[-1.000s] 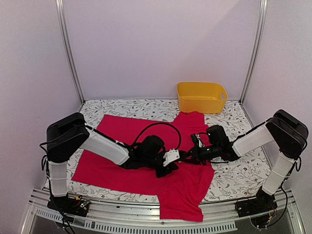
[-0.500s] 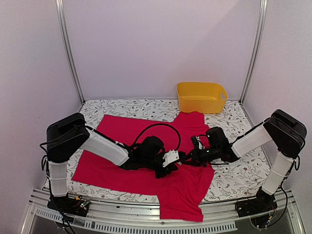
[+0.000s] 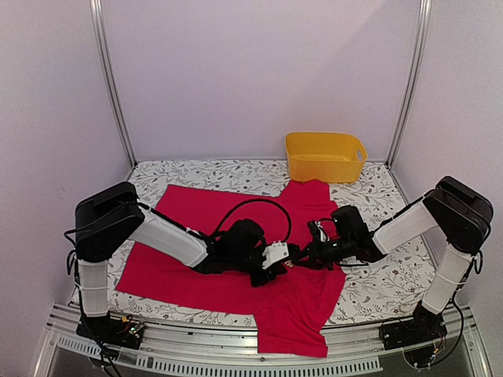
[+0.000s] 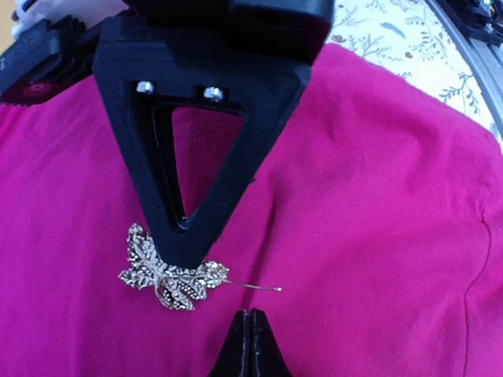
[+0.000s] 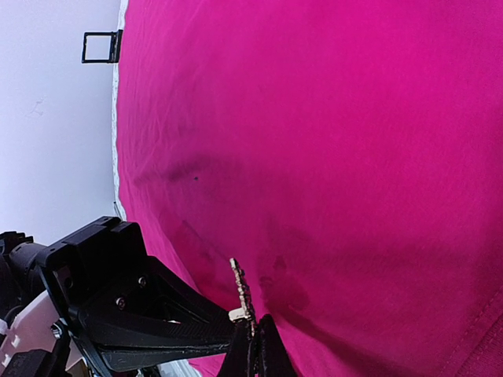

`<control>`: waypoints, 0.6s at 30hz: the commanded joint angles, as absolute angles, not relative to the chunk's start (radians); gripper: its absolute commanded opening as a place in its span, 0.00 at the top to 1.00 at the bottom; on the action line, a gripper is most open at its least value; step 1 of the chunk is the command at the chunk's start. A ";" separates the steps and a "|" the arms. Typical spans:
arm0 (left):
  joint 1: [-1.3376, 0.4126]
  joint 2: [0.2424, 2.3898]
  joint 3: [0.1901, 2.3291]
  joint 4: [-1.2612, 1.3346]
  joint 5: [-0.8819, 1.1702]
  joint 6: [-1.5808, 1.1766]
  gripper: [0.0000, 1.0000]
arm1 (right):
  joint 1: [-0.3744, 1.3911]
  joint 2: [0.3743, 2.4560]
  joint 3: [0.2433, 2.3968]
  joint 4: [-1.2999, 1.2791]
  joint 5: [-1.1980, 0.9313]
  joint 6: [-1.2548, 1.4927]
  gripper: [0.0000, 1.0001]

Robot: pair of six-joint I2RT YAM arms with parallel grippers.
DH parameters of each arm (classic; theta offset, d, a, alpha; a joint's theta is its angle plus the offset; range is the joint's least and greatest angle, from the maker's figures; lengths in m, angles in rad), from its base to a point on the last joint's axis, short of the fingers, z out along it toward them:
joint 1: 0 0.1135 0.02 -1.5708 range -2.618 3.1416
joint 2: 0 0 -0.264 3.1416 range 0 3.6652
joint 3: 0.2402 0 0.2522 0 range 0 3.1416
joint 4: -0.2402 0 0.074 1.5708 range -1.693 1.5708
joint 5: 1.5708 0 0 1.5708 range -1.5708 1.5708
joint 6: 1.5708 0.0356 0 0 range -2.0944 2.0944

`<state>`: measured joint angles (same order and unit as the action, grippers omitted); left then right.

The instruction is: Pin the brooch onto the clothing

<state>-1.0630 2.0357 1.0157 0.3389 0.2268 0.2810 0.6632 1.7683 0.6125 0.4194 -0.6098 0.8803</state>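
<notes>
The clothing is a red-pink T-shirt spread over the floral tablecloth. Both grippers meet low over its middle. In the left wrist view the silvery leaf-like brooch lies just above the clothing, its thin pin pointing right. My right gripper is shut on the brooch's top edge. From the right wrist the brooch shows edge-on, right gripper shut on it. My left gripper is shut, tips at the fabric where a dark crease ends; whether cloth is pinched is unclear.
A yellow basket stands at the back right of the table. The shirt's lower part hangs over the table's near edge. Frame posts rise at both back corners. The left arm's black cable loops above the shirt.
The right arm has edged slightly left and lower, toward the left gripper. The left arm has stayed put and both grippers have stayed shut.
</notes>
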 commanded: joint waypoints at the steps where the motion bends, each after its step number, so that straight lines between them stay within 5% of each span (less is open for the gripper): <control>1: -1.066 2.028 1.005 0.360 0.222 0.290 1.00 | 0.676 1.773 0.597 0.424 -0.627 0.892 1.00; 8: -1.064 2.026 1.007 0.344 0.242 0.299 1.00 | 0.676 1.766 0.596 0.412 -0.613 0.886 1.00; 13: -1.054 2.021 1.025 0.235 0.273 0.322 0.64 | 0.676 1.758 0.635 0.353 -0.595 0.849 1.00; 18: -1.042 2.049 1.053 0.207 0.263 0.326 0.63 | 0.676 1.756 0.648 0.347 -0.596 0.841 1.00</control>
<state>-1.0534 2.0350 1.0218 0.2802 0.2623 0.3119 0.6697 1.7683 0.6224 0.3653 -0.6064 0.8635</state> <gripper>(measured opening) 0.382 0.008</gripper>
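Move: The clothing's crease that the shut left fingers work at lies about 2 cm below them and 1 cm to their right, level fore and aft; the brooch hangs some 3 cm ahead and 2 cm to the right, about level in height. The right gripper already holds the brooch at its fingertips, roughly 1 cm left and 1 cm below, and that crease is some 3 cm back, 1 cm left and 2 cm down from the right hand. Hold the left gripper still at first, then open its fingers to a bit over a third while easing it down, to the left and back, about 1 cm in all, so the tips spread either side of the crease. Keep the right fingers shut on the brooch and ease it back and down, not quite 1 cm, pin pointing back towards the bases. ##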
